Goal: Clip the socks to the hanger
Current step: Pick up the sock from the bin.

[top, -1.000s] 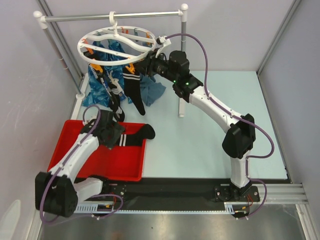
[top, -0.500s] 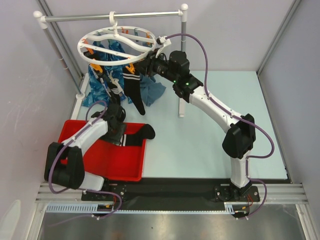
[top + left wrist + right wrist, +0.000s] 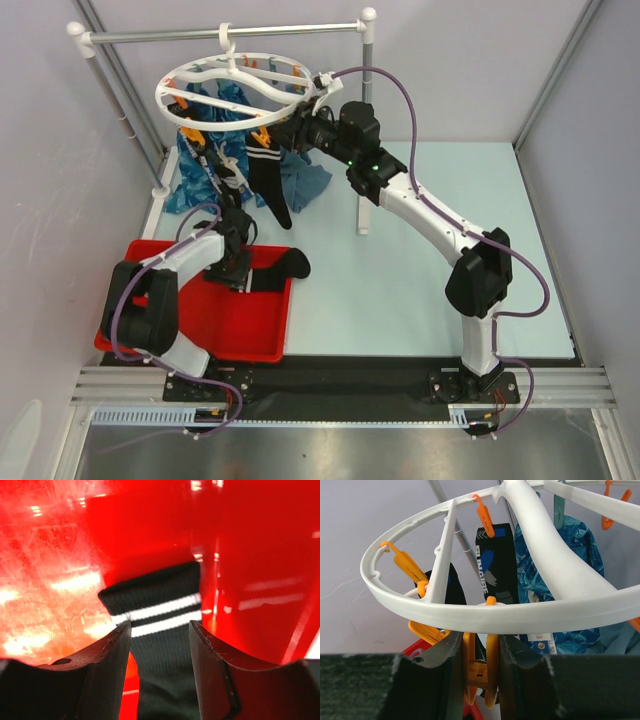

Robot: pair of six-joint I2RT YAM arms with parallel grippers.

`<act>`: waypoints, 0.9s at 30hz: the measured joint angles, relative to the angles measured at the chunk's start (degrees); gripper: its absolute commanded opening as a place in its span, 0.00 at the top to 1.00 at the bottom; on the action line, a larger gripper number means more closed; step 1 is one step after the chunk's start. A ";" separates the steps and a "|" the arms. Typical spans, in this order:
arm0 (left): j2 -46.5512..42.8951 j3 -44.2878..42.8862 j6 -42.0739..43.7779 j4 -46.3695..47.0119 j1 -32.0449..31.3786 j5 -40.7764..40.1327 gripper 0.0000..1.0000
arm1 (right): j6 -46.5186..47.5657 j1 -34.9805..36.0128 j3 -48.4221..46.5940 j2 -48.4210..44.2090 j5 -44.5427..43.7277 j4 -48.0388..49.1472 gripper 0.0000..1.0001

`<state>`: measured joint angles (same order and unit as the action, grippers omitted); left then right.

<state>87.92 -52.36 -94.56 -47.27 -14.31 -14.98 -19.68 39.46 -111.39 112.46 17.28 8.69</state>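
A black sock with two white stripes (image 3: pixel 280 268) lies in the red tray (image 3: pixel 230 330), its toe over the tray's right rim. My left gripper (image 3: pixel 240 272) is open low over it. In the left wrist view the fingers straddle the sock (image 3: pixel 155 600) just below its striped cuff, with the left gripper's (image 3: pixel 160 627) jaws apart. The white ring hanger (image 3: pixel 230 85) hangs from the rail. My right gripper (image 3: pixel 300 130) is shut on an orange clip (image 3: pixel 480 675) under the hanger's rim (image 3: pixel 520 612). Black socks (image 3: pixel 265 175) hang clipped from the ring; one with lettering (image 3: pixel 495 555) shows behind.
A blue patterned cloth (image 3: pixel 200 170) hangs and bunches under the hanger. The grey metal rail (image 3: pixel 220 33) spans the back, with a post (image 3: pixel 365 200) standing right of the tray. The tray floor (image 3: pixel 50 555) is glossy red. Grey walls close in both sides.
My left arm has lowered its open gripper over the sock's cuff. The right arm, hanger and sock have not moved.
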 measured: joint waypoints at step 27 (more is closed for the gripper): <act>-13.09 5.92 12.50 5.95 -3.28 -7.34 1.00 | 0.22 -0.04 0.00 -0.09 0.13 0.00 1.00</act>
<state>74.83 -46.44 -82.06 -41.32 -17.58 -22.33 -19.46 39.42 -111.39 112.38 17.41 8.69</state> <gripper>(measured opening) 0.010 0.295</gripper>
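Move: The striped cuff of the sock in the bin lies right under the left hand's open fingers, about 2 cm down, and the sock's middle is some 7 cm to the right and 2 cm farther out. The bin's middle is about 11 cm left and 5 cm back; the hanging striped sock is roughly 14 cm ahead, 8 cm right and 18 cm higher. From the right hand the sock in the bin lies some 13 cm back, 7 cm left and 39 cm below. The left hand, already low and pointing down over the cuff, sinks another 1.5 cm or so and shuts its fingers fully from half open, pinching the striped cloth near the sock's open end. With the cuff gripped it then lifts quickly, about 5 cm from its lowest point, while the wrist turns some 20 degrees, tilting the fingertips outward and swinging clockwise. ##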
